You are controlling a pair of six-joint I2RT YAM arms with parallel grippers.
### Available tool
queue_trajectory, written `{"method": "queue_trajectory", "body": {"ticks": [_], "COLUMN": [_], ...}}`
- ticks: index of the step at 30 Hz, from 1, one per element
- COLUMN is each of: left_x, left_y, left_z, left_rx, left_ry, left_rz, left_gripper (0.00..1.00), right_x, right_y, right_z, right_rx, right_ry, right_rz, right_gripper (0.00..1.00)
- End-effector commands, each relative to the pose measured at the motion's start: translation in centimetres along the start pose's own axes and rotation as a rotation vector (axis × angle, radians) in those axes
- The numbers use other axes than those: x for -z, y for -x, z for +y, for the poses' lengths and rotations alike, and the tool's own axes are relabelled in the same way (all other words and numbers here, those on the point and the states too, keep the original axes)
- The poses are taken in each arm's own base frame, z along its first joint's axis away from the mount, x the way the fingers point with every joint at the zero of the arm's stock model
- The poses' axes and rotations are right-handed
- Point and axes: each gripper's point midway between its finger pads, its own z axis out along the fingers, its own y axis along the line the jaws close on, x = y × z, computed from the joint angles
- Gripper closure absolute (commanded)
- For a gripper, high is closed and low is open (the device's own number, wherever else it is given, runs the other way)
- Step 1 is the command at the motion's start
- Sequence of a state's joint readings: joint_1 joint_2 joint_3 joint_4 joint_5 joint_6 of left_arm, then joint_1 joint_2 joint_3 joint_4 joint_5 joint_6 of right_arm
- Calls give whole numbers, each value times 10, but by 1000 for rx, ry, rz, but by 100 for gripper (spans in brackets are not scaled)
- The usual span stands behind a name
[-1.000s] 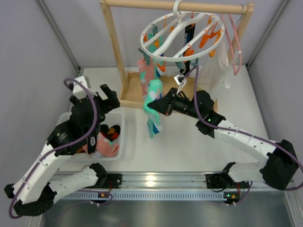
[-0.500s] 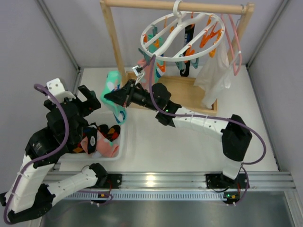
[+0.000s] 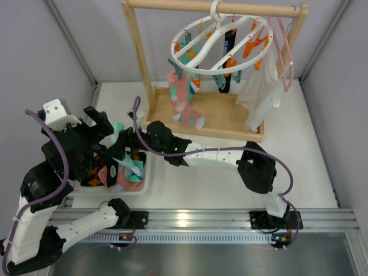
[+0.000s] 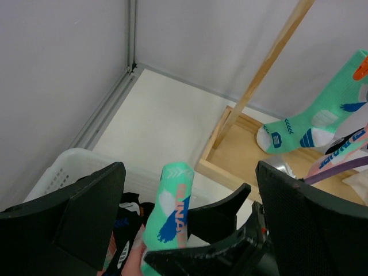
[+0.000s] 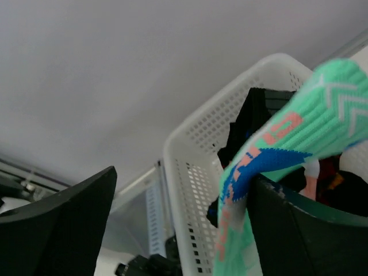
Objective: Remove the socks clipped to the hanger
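Note:
The white ring hanger point(image 3: 221, 41) hangs from the wooden rack's bar with orange and teal clips. Still clipped to it are a pink and teal sock point(image 3: 179, 95), another patterned sock point(image 3: 195, 119) and a black sock point(image 3: 227, 80). My right gripper point(image 3: 127, 150) reaches left over the white basket point(image 3: 146, 172). Its jaws stand wide apart, and a teal-mint sock point(image 5: 276, 144) lies draped over one finger above the basket point(image 5: 192, 172). My left gripper point(image 3: 105, 127) is open just left of it, holding nothing. The left wrist view shows that draped sock point(image 4: 172, 201) between my left fingers point(image 4: 86, 213).
The wooden rack point(image 3: 138, 63) stands on its base board point(image 3: 224, 118) at the back. A white cloth garment point(image 3: 261, 95) and a pink wire hanger point(image 3: 286, 57) hang at its right end. Black and pink socks point(image 3: 123, 175) lie in the basket. Grey walls close in both sides.
My right arm swung left from the rack to over the basket, carrying the teal sock, and its jaws opened. My left arm pulled back towards the left wall.

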State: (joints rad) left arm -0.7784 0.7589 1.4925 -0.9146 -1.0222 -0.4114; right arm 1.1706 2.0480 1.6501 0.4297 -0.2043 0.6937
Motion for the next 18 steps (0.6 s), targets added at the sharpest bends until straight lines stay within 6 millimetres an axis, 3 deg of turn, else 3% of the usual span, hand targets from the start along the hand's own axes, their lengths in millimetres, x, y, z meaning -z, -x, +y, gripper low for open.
{"method": "queue_trajectory", "body": {"ticks": [1,2,3,5,6,9,14,15,17,18], "left_x": [5,4,5,5,5,4,3,4,5,4], "left_y": [8,7,6,0,-3,-12,-19,-20,-23,-26], "left_z": [8,6,2,-4,-7,-19,-25,-26,-32,-35], "left_rx": [-9,-11,-8,-4,-5,12,46,49,50,46], "left_ry": [6,-4,-25,-56,-72,-114,-129,-136,-164,-175], "left_rz": [-14,-9,-1,16,25,57,78,81,97,107], "left_gripper": [1,1,1,1,1,1,1,1,1,1], "right_x": [9,14,26,41,54,72,67,73,90,108], "right_y": [12,16,31,30,45,49,37,44,40,58], "right_z": [29,29,40,30,39,33,23,28,13,23], "right_rx": [88,97,125,153,183,210,223,222,223,229], "right_ry": [28,12,13,-48,-51,-107,-127,-120,-178,-191], "right_rz": [-23,-34,-62,-52,-78,-65,9,-13,-45,-101], "right_gripper": [11,1,1,1,1,1,1,0,1,1]}}
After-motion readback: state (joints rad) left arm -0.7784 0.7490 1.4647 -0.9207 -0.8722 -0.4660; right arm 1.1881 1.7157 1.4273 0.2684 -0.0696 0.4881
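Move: The teal sock is at the already part-open right fingers, its middle roughly 5 cm below that hand and about 1 cm to its left. The white basket's middle is level with the right hand, some 8 cm left and 22 cm below; the hanging pink sock is about 15 cm ahead, 24 cm right and 3 cm higher. From the left hand, the basket is straight below by some 37 cm and about 6 cm left. The teal sock comes free of the right fingers as they spread fully over the basket. That hand dips about 2.5 cm and draws back slightly, then pulls away empty to the right, roughly 7.5 cm in all, climbing clear of the sock while rolling some 10 degrees. The open left hand eases about 3 cm right, turning slightly clockwise. ##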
